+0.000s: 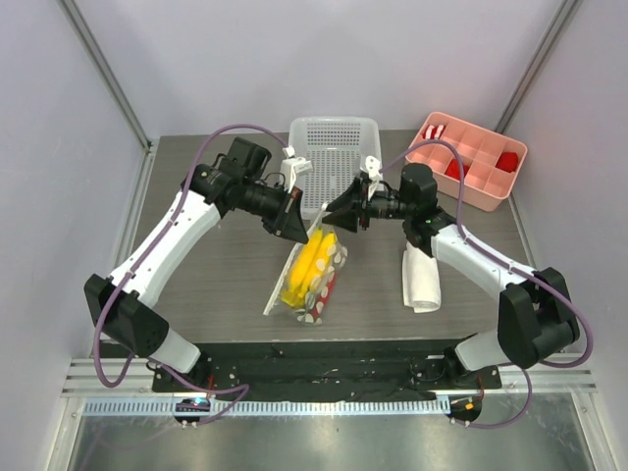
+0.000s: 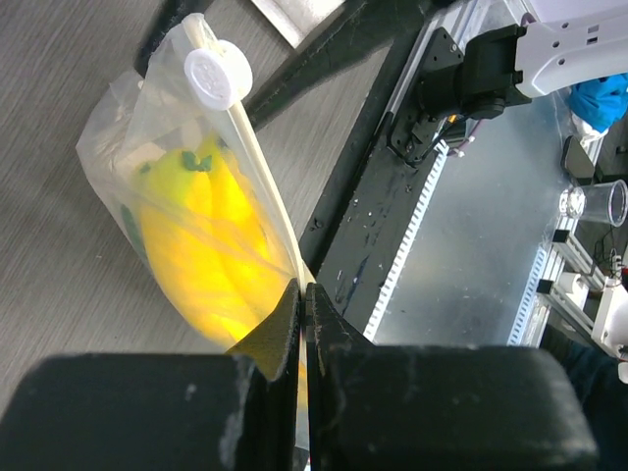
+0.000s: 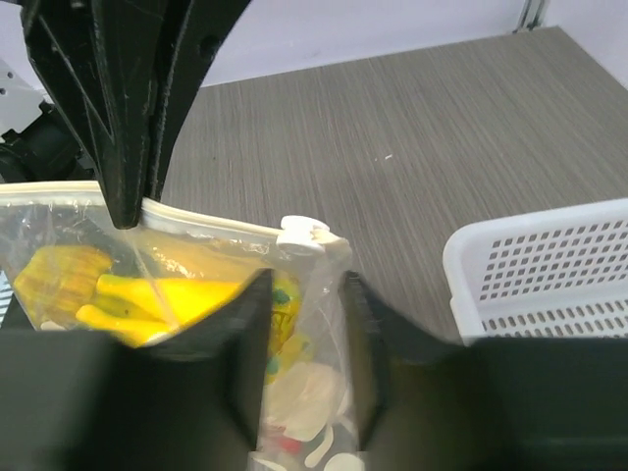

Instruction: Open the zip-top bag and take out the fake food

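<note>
The zip-top bag (image 1: 312, 270) hangs clear of the table between my two grippers, its zip strip up. My left gripper (image 2: 302, 289) is shut on the zip strip (image 2: 257, 157), partway along from the white slider (image 2: 218, 76). The fake food shows through the plastic: a yellow banana bunch (image 2: 201, 250) and a white piece (image 3: 304, 397) lower down. My right gripper (image 3: 306, 280) straddles the bag's slider end just below the slider (image 3: 304, 234). Its fingers (image 3: 245, 324) stand apart with the bag's plastic between them. From above, the left gripper (image 1: 299, 224) and right gripper (image 1: 343, 218) meet over the bag.
A white perforated basket (image 1: 335, 137) stands just behind the grippers. A pink divided tray (image 1: 471, 182) with red blocks sits at the back right. A rolled white cloth (image 1: 422, 280) lies under the right forearm.
</note>
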Available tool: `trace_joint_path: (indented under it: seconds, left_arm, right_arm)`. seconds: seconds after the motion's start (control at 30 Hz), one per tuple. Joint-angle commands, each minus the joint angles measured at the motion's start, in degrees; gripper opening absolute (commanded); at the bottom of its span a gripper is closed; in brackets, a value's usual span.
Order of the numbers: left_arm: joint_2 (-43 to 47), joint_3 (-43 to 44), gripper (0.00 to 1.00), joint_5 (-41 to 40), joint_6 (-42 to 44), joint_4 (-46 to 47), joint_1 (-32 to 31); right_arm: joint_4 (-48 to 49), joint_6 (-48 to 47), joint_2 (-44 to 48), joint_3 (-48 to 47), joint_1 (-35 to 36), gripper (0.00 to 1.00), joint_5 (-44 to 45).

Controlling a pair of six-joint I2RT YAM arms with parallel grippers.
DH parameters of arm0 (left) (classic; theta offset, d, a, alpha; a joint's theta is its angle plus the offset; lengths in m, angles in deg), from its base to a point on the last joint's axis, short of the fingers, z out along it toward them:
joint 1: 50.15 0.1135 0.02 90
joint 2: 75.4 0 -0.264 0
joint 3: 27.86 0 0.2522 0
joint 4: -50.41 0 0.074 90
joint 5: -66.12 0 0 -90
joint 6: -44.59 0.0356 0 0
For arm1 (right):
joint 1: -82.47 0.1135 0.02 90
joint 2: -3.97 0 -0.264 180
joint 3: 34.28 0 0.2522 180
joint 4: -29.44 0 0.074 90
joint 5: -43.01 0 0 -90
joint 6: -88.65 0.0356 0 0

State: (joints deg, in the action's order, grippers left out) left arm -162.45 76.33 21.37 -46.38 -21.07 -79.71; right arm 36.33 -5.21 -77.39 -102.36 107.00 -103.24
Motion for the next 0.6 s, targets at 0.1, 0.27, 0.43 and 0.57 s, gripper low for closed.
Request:
trace_joint_path:
  seconds: [0.1, 0.27, 0.43, 0.57]
  left_arm:
    - [2.0, 1.1, 0.00, -2.0, -0.8, 1.3, -0.3]
    - [4.0, -0.4, 0.14, -10.4, -6.3, 7.6, -0.6]
    - [4.0, -2.8, 0.42, -18.0, -8.6, 12.1, -3.8]
    - [3.3, -3.3, 0.55, -22.9, -9.0, 14.3, -6.3]
  right_arm:
    - [6.2, 3.8, 4.1, 1.7, 0.6, 0.01, 2.9]
    - [6.7, 6.8, 7.6, 5.7, 1.1, 0.01, 8.3]
    - [9.8, 15.4, 10.5, 7.9, 1.7, 0.01, 10.2]
    - [6.4, 15.8, 12.1, 7.6, 3.4, 0.01, 12.7]
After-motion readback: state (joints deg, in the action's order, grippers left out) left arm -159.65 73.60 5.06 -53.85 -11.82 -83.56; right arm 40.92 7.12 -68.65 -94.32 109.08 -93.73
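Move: The bag's corner by the white slider stands almost between the right gripper's half-open fingers, about 2 cm to that gripper's left and level with it. From the left gripper, already shut on the zip edge, that corner is some 6 cm ahead and 5 cm right; the fake food hangs 9 cm below the left gripper and 3 cm right. From the right gripper, the white basket's middle is about 20 cm ahead, 2 cm right and 16 cm lower. Close the right gripper fully so its tips pinch the bag just below the slider, then draw that corner back about 2 cm, rising slightly at the end. Once the right is shut, open the left gripper to about half, letting go of the zip edge, and bring it forward some 3 cm towards the slider corner, turning it roughly 15 degrees, mainly counter-clockwise. ##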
